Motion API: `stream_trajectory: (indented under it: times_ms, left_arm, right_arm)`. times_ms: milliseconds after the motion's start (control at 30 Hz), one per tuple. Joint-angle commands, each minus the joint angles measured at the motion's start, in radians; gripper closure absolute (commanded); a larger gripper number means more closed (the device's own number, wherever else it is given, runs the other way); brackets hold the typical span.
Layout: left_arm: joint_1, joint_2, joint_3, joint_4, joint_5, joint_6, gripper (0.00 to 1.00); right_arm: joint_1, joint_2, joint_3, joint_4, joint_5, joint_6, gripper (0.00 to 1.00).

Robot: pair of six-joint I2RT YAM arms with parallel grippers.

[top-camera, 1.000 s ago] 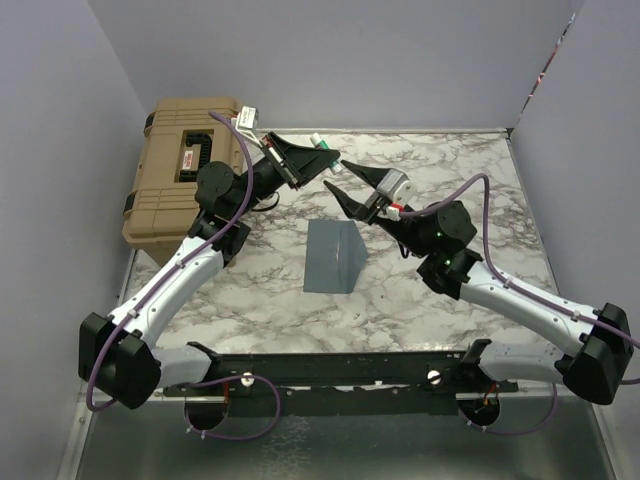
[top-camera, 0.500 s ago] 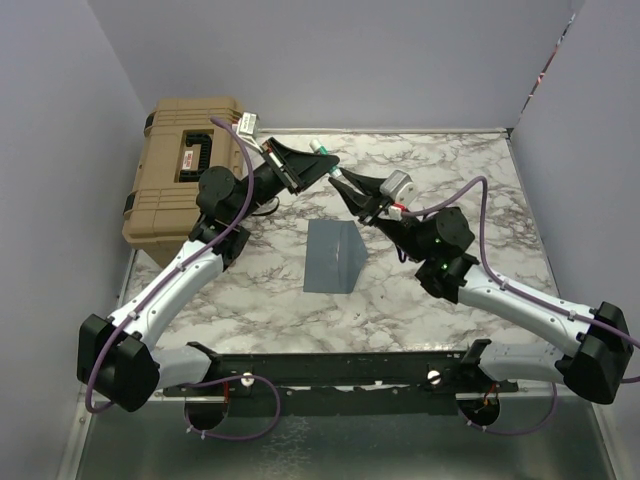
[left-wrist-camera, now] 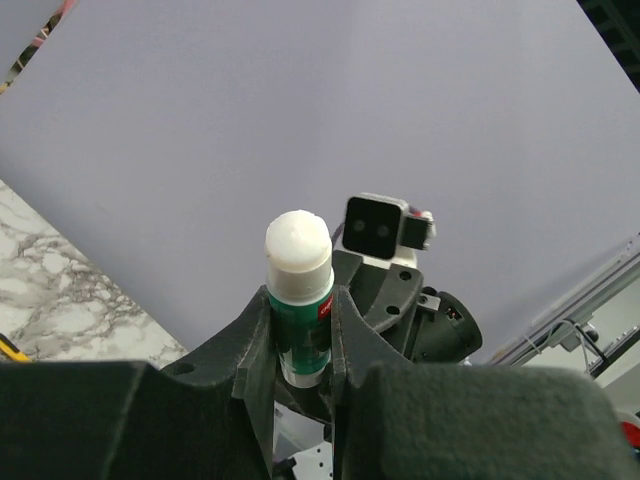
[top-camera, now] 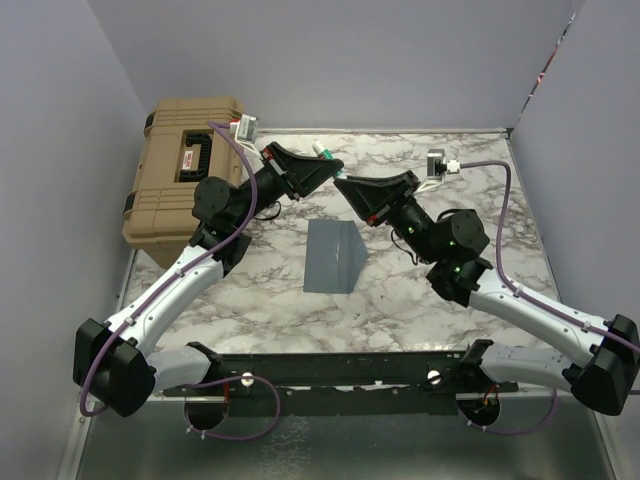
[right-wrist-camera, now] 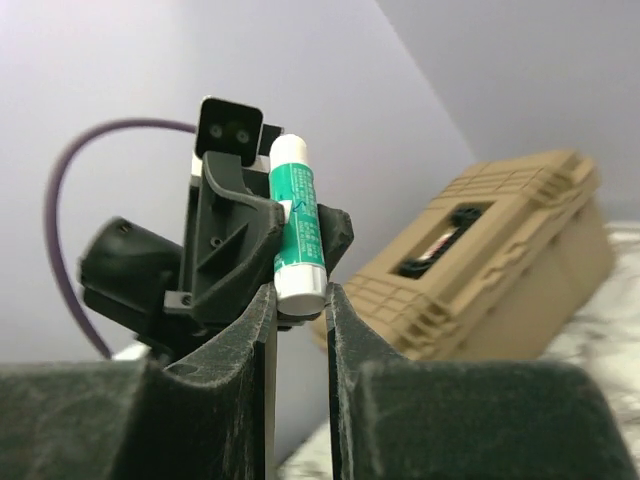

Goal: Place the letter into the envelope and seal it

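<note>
The slate blue-grey envelope (top-camera: pixel 333 257) lies flat mid-table. The letter is not in view. My left gripper (top-camera: pixel 328 160) is raised behind the envelope and shut on a green glue stick (top-camera: pixel 321 149) with a white cap. In the left wrist view the stick (left-wrist-camera: pixel 300 320) stands upright between my fingers (left-wrist-camera: pixel 345 330). My right gripper (top-camera: pixel 340 183) meets it from the right. In the right wrist view its fingertips (right-wrist-camera: pixel 262 300) pinch the white lower end of the stick (right-wrist-camera: pixel 297 220), below the left gripper's hold.
A big tan hard case (top-camera: pixel 180 180) sits at the back left, partly off the marble table (top-camera: pixel 450 170); it also shows in the right wrist view (right-wrist-camera: pixel 500 240). Purple-grey walls close the back and sides. A black rail (top-camera: pixel 330 368) runs along the near edge.
My right gripper was open and apart from the stick; it rolled over, moved up to the left gripper and closed on the stick's lower end. The left arm lifted slightly.
</note>
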State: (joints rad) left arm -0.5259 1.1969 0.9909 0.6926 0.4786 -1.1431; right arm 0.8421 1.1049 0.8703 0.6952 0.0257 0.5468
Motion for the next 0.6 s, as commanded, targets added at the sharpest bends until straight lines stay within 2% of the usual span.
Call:
stream_trajectory:
  times_ms: [0,67,100,167,233,333,467,567]
  left_arm:
    - [0.010,-0.022,-0.002,0.047,0.024,0.068,1.00]
    - [0.008,-0.020,-0.001,0.053,0.021,0.062,1.00]
    - [0.007,-0.019,-0.001,0.053,0.016,0.054,1.00]
    - [0.007,-0.018,-0.003,0.053,0.003,0.018,1.00]
    - [0.007,-0.012,-0.003,0.052,-0.010,-0.042,1.00]
    - [0.007,0.003,-0.005,0.049,-0.024,-0.146,1.00]
    - [0.008,0.016,0.007,0.017,-0.029,-0.255,1.00]
    - [0.007,0.013,0.027,-0.037,-0.039,-0.278,1.00]
  right_arm:
    - [-0.034,-0.049,0.010,0.074,0.124,0.460,0.99]
    - [-0.034,-0.047,-0.001,0.082,0.128,0.540,0.99]
    - [-0.034,-0.047,0.001,0.099,0.113,0.509,0.98]
    - [-0.034,-0.057,0.045,0.033,0.083,0.372,0.80]
    - [-0.034,-0.056,0.096,-0.041,0.015,0.153,0.60]
    - [-0.034,-0.045,0.136,-0.117,-0.068,-0.165,0.42]
    - [-0.034,-0.035,0.077,-0.012,-0.087,-0.460,0.28]
    - [-0.034,-0.014,0.100,-0.046,-0.158,-0.617,0.27]
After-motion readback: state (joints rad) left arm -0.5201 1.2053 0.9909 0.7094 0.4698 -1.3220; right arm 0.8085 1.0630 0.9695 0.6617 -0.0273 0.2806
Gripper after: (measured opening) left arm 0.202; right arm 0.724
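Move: The right fingers pinch the near white end of the glue stick, whose middle lies about 3 cm ahead, 3 cm to the left and 2 cm above the right hand. The left hand has the stick's green barrel between its pads, so the middle is practically at that hand. Below the right hand lies the envelope, some 12 cm farther out, about level sideways and roughly 44 cm down. Twisting about its own finger line, the right hand turns its pinch on the glue stick's white end some 20 degrees farther, clockwise looking along the fingers. Then it opens wide, lets go and pulls away about 5 cm up and 2.5 cm right, rolling back the other way by around 40 degrees. The left hand keeps its grip on the barrel, nearly in place. ##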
